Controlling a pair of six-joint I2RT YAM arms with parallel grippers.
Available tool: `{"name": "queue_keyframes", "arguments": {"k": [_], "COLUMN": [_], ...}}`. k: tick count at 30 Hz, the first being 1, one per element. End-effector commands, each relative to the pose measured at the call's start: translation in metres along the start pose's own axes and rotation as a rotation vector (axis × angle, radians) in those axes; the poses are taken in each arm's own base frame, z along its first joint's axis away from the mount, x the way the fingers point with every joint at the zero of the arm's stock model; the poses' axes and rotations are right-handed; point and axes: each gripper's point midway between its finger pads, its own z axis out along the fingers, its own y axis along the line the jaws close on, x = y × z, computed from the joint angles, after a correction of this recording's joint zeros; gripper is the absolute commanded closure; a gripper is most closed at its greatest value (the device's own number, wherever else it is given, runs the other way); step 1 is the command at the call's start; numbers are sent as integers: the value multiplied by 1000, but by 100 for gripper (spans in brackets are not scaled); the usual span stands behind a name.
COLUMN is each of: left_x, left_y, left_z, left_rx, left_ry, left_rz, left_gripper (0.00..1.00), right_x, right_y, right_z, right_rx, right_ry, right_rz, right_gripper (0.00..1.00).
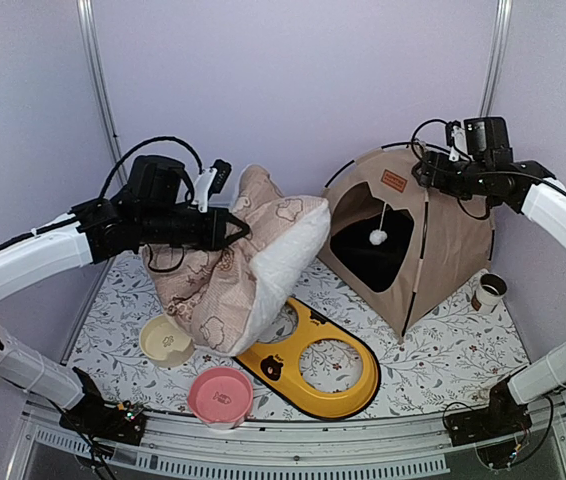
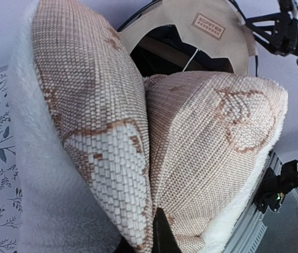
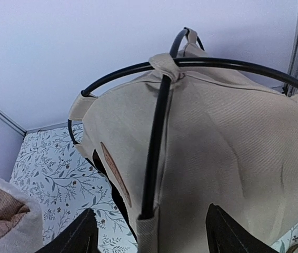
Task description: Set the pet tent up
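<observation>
The pet tent [image 1: 443, 235] stands upright at the back right of the mat, beige with black poles, a brown label [image 1: 394, 181] and a white pom-pom [image 1: 378, 237] in its doorway. My right gripper [image 1: 425, 172] is at the tent's top. In the right wrist view its jaws [image 3: 149, 234] stand open astride a pole sleeve of the tent [image 3: 228, 147], the left finger apart from the fabric. My left gripper [image 1: 238, 230] is shut on the tan patterned pillow [image 1: 243, 270] and holds it up, folded, left of the tent. The pillow [image 2: 212, 147] fills the left wrist view, with the tent [image 2: 191, 31] behind it.
A yellow two-hole feeder stand [image 1: 313, 365] lies in front of the pillow. A pink bowl [image 1: 220, 393] and a cream bowl [image 1: 166, 341] sit near the front left. A small cup [image 1: 488, 290] stands right of the tent. A floral mat [image 1: 443, 350] covers the table.
</observation>
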Motion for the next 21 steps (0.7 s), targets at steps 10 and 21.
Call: {"name": "queue_keyframes", "arguments": {"k": [10,21], "left_x": [15,30], "left_y": [-59,-92], "left_z": [-17,28], "left_rx": [327,509], "left_ry": [67,191], "left_rz": [253,333], "left_gripper": [100,100], "right_x": [-2,-4], "right_y": [50,99], "right_z": [20,-6], "right_rx": [-212,-422], "right_ry": [107,106], "right_rz": [-55,-139], "right_gripper": [93,100]}}
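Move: About 3 cm ahead of the right hand, 2 cm to its left and barely lower, is the tent's front pole, just below the crossing, already between the open fingers. From the left hand, already holding the pillow, the tent opening is some 12 cm ahead, 26 cm right and 14 cm down; the yellow tray is 10 cm back, 13 cm right and 27 cm below. The brown cup is roughly 5 cm back, 13 cm right and 29 cm below the right hand. Easing forward a couple of centimetres while drifting left, the right hand shuts its fingers on the tent's front pole, then drags the tent top left, about 8 cm in all, turning some 20 degrees counter-clockwise. Meanwhile the left keeps its grip on the pillow, drawing about 6 cm right and as far back, sinking a little late on, and swings some 30 degrees clockwise to bring the pillow towards the opening. ##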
